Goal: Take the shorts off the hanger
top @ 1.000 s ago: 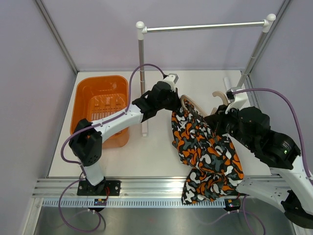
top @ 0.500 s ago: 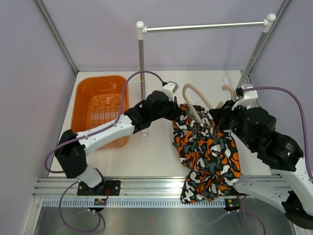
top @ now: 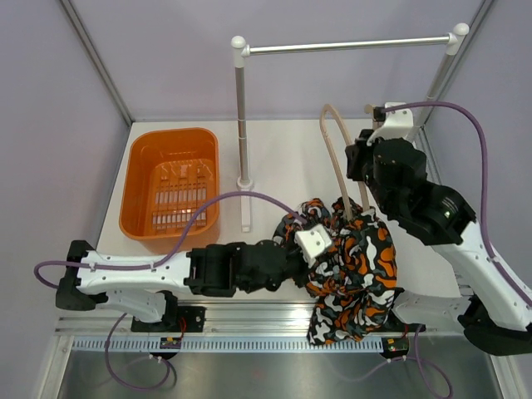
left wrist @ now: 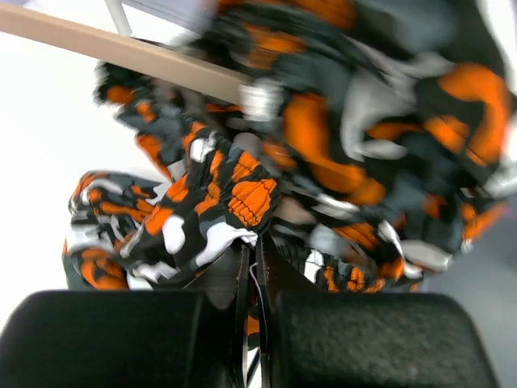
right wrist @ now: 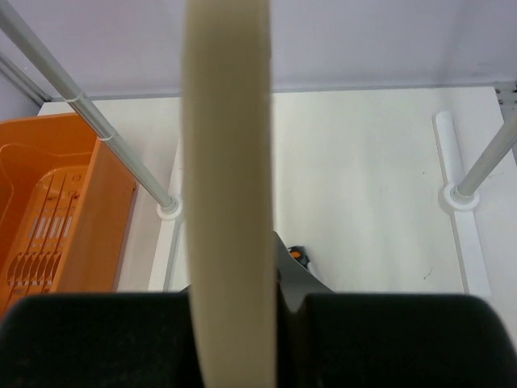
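Observation:
The shorts hang bunched at the near right, a camouflage cloth of orange, black, grey and white. The pale wooden hanger rises out of the bunch toward the back, its lower end buried in the cloth. My left gripper is shut on the shorts' left edge; the left wrist view shows a fold of the shorts pinched at my left gripper and the hanger running into the cloth. My right gripper is shut on the hanger, which fills the jaws of the right gripper.
An orange basket stands at the left of the table. A metal rail with white joints spans the back, its left post between basket and hanger. The basket and post also show in the right wrist view.
My left arm has pulled back toward the near edge, dragging the shorts with it. My right arm has swung toward the back with the hanger, so more bare hanger shows above the cloth.

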Controlling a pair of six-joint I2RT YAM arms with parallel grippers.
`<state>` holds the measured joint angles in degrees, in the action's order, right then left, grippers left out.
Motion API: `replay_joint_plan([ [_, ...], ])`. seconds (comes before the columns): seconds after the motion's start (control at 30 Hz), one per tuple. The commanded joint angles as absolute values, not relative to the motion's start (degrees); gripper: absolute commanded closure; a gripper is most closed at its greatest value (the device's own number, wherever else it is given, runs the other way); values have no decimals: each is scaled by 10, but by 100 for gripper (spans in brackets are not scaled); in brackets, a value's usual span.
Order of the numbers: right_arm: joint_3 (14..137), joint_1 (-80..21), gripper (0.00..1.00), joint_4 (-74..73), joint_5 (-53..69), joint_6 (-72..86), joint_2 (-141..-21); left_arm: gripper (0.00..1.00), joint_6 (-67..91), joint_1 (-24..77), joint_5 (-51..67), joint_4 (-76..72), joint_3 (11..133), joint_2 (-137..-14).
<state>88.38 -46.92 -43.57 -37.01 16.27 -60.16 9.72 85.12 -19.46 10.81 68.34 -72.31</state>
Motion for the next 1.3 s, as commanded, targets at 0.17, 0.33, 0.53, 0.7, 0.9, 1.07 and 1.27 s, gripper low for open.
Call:
replay_joint_plan([
  [0.17, 1031, -438, 100, -395, -381, 116, -707, 100, -48, 983, -319, 112, 702, -709],
  [0.33, 1085, -392, 100, -408, -367, 110, -751, 100, -75, 991, -305, 122, 709, -678],
  [0.53, 1098, -348, 100, -400, -316, 123, -756, 100, -110, 1004, -335, 149, 729, -662],
  [0.7, 1121, -314, 100, -417, -310, 115, -771, 100, -121, 1004, -289, 152, 727, -629],
  [0.9, 1132, -287, 100, -423, -282, 120, -763, 100, -137, 1004, -341, 141, 738, -620],
  [1.07, 1098, -287, 100, -434, -264, 132, -739, 100, -226, 1000, -472, 81, 781, -613],
  [1.27, 1041, -287, 100, -442, -250, 143, -693, 100, -238, 890, -448, 68, 880, -611],
])
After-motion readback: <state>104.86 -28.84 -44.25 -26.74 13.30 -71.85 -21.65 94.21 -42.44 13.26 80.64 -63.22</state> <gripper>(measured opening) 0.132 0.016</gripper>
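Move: The left fingers already grip the shorts' waist; the hanger's near end, still tucked in the cloth, lies about 6 cm ahead, 10 cm to the right and 3 cm above them. The bulk of the shorts hangs some 12 cm right, 4 cm back and 11 cm lower, and the orange basket stands far off, roughly 40 cm ahead, 50 cm left and 24 cm down. From the right hand, gripping the hanger, that near end is about 12 cm back, 1 cm left and 8 cm below. Keeping its pinch on the waist, the left hand finishes its pull back by about 6 cm, then climbs some 15 cm while drifting left and at the last coming forward again, away from the hanger, its wrist turning roughly 30 degrees until the fingers lie about level. Against it the right hand keeps hold of the hanger and draws it forward and up, out of the shorts, edging a little to the right, before easing back and down a couple of centimetres. ##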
